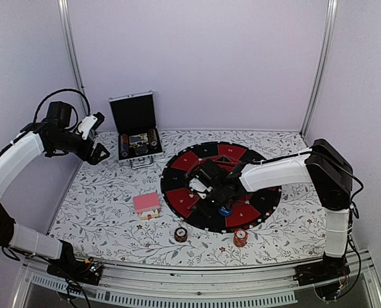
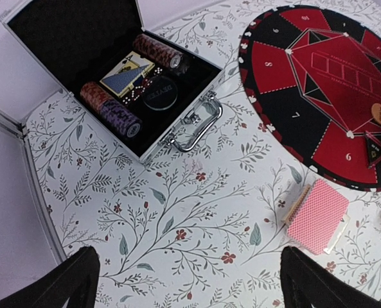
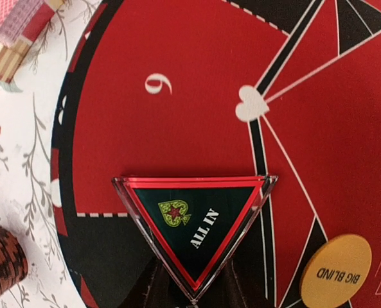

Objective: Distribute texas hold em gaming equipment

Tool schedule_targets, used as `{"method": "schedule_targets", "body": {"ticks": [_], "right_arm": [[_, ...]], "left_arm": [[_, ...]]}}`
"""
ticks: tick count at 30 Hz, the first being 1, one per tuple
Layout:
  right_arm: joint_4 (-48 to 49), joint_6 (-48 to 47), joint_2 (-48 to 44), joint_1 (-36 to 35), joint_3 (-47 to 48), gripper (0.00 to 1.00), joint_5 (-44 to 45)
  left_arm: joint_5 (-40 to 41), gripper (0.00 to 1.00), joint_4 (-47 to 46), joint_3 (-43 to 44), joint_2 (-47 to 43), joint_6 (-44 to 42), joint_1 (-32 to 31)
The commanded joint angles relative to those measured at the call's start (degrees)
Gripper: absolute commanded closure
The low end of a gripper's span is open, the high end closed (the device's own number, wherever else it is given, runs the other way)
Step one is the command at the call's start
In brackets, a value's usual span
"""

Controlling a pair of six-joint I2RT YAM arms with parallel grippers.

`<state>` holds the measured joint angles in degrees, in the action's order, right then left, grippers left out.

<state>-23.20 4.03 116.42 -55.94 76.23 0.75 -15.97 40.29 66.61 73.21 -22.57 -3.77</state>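
A clear triangular "ALL IN" marker [image 3: 193, 224] with a red rim lies on the round red and black poker mat [image 3: 177, 77]. My right gripper [image 3: 193, 285] reaches in over the mat [image 1: 177, 160], its dark fingers [image 3: 153, 285] pressed against both sides of the marker's near tip. An orange "BIG BLIND" button [image 3: 336, 273] lies on the mat to the right. A blue button [image 1: 225, 210] sits near the mat's front edge. The pink card box [image 1: 146, 204] rests on the cloth left of the mat. My left gripper [image 1: 99, 138] hangs open, high over the table's left side.
An open silver-edged black case [image 1: 137, 135] stands at the back left with chip rolls and cards inside [image 2: 123, 80]. Two small chip stacks [image 1: 180, 234] [image 1: 241, 239] sit on the floral cloth in front of the mat. Walls close the table's back and sides.
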Motion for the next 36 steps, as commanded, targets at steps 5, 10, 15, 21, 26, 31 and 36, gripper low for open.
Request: {"method": "schedule_targets", "body": {"ticks": [5, 10, 15, 21, 26, 31, 36], "right_arm": [[4.18, 1.09, 11.72, -0.60, 12.75, 0.72, 4.53], [3.95, 2.39, 17.70, 0.03, 20.79, 0.73, 6.29], [3.18, 2.91, 21.81, 0.45, 27.30, 0.73, 5.54], [2.77, 2.95, 24.11, 1.48, 31.00, 0.72, 4.78], [2.70, 3.60, 22.38, 2.69, 29.91, 0.66, 5.54], [3.37, 4.06, 15.53, 2.74, 24.26, 0.41, 6.54], [4.67, 6.79, 5.84, 2.72, 14.20, 0.24, 9.21]], "left_arm": [[0.14, 0.00, 1.62, 1.58, -0.34, -0.91, -0.70], [0.34, 0.00, 1.80, 1.46, -0.68, -1.35, -0.71], [0.30, 0.00, 1.94, 1.24, -0.63, -1.50, -0.76], [0.13, 0.00, 1.98, 1.24, -0.35, -1.59, -0.87], [0.10, 0.00, 2.13, 1.09, -0.35, -1.43, -0.93], [0.05, 0.00, 2.49, 1.23, -0.35, -1.51, -1.03], [-0.13, 0.00, 2.94, 1.38, -0.30, -1.47, -1.28]]}}
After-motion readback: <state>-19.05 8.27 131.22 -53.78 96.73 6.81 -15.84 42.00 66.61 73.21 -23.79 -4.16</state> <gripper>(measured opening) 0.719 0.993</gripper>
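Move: The right hand holds the All In triangle by one tip. The spot beside the 7 at the mat's left rim lies about 12 cm ahead of this hand and 12 cm to its left. The pink card deck is level with it, some 20 cm left; the big blind is 5 cm ahead and 4 cm right, the dark chip stack 12 cm back and 8 cm left. From the left hand that spot is roughly 3 cm ahead, 21 cm right and 22 cm below. Still pinching the triangle's near tip, the right hand carries it low and level over the mat, diagonally forward and left some 13 cm across the red 6 field towards the rim by the 7, the wrist tipping only some 10 degrees and the pace easing near the rim. There the fingers open from narrow to about three-quarters wide, letting go of the tip, and the hand backs off about 3 to 4 cm to the right, staying low. ##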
